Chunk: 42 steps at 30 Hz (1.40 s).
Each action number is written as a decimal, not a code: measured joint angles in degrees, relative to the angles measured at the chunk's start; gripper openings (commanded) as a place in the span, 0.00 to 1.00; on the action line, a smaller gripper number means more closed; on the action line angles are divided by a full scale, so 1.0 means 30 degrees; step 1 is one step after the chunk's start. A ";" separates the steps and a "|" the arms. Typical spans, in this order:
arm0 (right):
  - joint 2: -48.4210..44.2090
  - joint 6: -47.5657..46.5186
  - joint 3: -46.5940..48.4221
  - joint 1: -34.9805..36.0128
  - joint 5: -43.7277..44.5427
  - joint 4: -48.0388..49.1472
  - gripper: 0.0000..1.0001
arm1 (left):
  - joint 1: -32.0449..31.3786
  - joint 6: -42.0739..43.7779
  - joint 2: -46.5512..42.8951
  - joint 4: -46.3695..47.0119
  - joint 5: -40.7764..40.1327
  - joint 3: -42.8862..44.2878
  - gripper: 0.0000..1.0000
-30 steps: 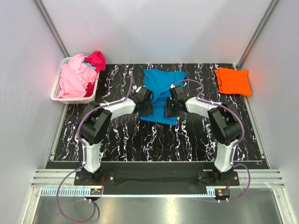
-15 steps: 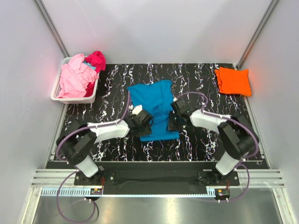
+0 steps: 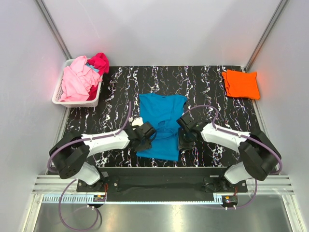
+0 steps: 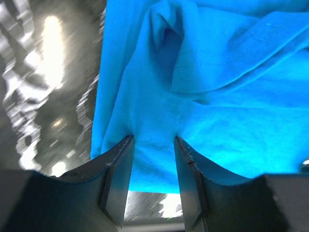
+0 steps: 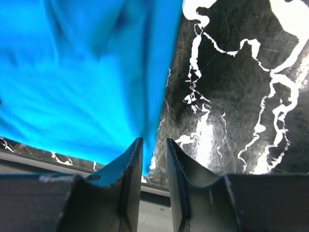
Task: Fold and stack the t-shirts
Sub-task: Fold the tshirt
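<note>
The turquoise-blue t-shirt lies spread on the black marbled table, its hem near the front edge. My left gripper is at the shirt's left hem corner. In the left wrist view the jaws stand apart, with the blue cloth flat across the gap at the tips. My right gripper is at the right hem corner. Its jaws are narrowly parted, with the shirt's edge running down beside the left finger. A folded orange t-shirt lies at the far right. Pink and magenta t-shirts fill the basket.
The white slatted basket stands at the far left corner of the table. Grey walls close in on the left, the right and the back. The table's front edge and a metal rail run just below the shirt's hem.
Both arms have drawn back toward the near edge, and the blue shirt has slid with them from the table's far middle to the near middle, now lying flatter.
</note>
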 measured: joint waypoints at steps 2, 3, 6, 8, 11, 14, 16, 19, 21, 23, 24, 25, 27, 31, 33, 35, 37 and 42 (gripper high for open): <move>-0.0051 -0.0007 0.0437 0.0051 0.0189 -0.0466 0.33 | -0.0124 -0.0051 -0.0401 -0.1290 -0.0007 0.0000 0.46; -0.0124 -0.0015 0.0707 0.0066 0.0321 -0.0670 0.33 | -0.0160 -0.0058 -0.0648 -0.1865 -0.0022 0.0000 0.47; -0.0393 -0.0022 0.1566 0.0073 0.0495 -0.1115 0.33 | -0.0204 -0.0058 -0.1545 -0.3038 -0.0109 0.0000 0.48; -0.0481 -0.0036 0.2055 0.0087 0.0648 -0.1246 0.33 | -0.0204 -0.0051 -0.2178 -0.3526 -0.0189 0.0044 0.48; -0.0474 -0.0080 0.2608 0.0153 0.0882 -0.1348 0.33 | -0.0204 -0.0036 -0.2674 -0.3978 -0.0328 0.0335 0.48; -0.0153 -0.0117 0.2965 0.0393 0.0896 -0.1362 0.33 | -0.0204 0.0109 -0.2681 -0.4073 -0.0444 0.0816 0.48; 0.0364 -0.0182 0.3133 0.0619 0.0896 -0.1333 0.33 | -0.0204 0.0313 -0.2608 -0.3781 -0.0401 0.1093 0.48; 0.1209 -0.0255 0.3191 0.0954 0.0911 -0.1275 0.33 | -0.0095 0.0466 -0.2259 -0.2951 -0.0255 0.1290 0.47; 0.1552 -0.0277 0.3191 0.1086 0.0903 -0.1231 0.33 | 0.0146 0.0488 -0.1872 -0.2324 0.0146 0.1282 0.46; 0.1829 -0.0335 0.3191 0.1151 0.0903 -0.1129 0.33 | 0.0474 0.0532 -0.1486 -0.1770 0.0459 0.1268 0.46; 0.1953 -0.0379 0.3206 0.1158 0.0903 -0.1078 0.33 | 0.0641 0.0546 -0.1253 -0.1501 0.0568 0.1268 0.45; 0.2062 -0.0415 0.3213 0.1158 0.0911 -0.0991 0.33 | 0.0758 0.0554 -0.1086 -0.1341 0.0627 0.1260 0.45; 0.2266 -0.0532 0.3257 0.1158 0.0918 -0.0758 0.33 | 0.0962 0.0605 -0.0794 -0.1042 0.0721 0.1217 0.45; 0.2783 -0.0787 0.3614 0.1158 0.1042 -0.0437 0.32 | 0.1275 0.0831 -0.0299 -0.0597 0.0918 0.1173 0.45; 0.3155 -0.0911 0.3905 0.1158 0.1188 -0.0270 0.32 | 0.1457 0.0954 0.0080 -0.0495 0.0969 0.1180 0.45; 0.3599 -0.1071 0.4240 0.1158 0.1443 -0.0131 0.31 | 0.1683 0.1122 0.0393 -0.0488 0.0984 0.1209 0.45; 0.4029 -0.1253 0.4554 0.1158 0.1705 -0.0015 0.31 | 0.1967 0.1319 0.0648 -0.0495 0.0991 0.1326 0.45; 0.5289 -0.1741 0.5559 0.1158 0.2550 0.0240 0.27 | 0.2681 0.1836 0.1064 -0.0423 0.0969 0.2047 0.45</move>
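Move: The t-shirt's loose flap lies across its folded body. Its nearest edge is about 5 cm ahead of the left hand and 2 cm to its right; its right corner is some 6 cm ahead of the right hand and 5 cm to its left, both slightly below finger height. The shirt's near hem is roughly 6 cm behind the left hand. Its left side edge is about 5 cm left of the left hand, level with it; its right side edge is 1 cm left of the right hand, also level. The shirt is left as both hands rise about 4 cm off it, the left first easing back and left, the right going forward and left. Both then sink towards the loose flap and reach forward, the left ending 4 cm farther out, the right 6 cm out and 5 cm left, turning slightly counter-clockwise. Fingers stay partly open, their tips right by the flap's edge; a grip can't be seen. ##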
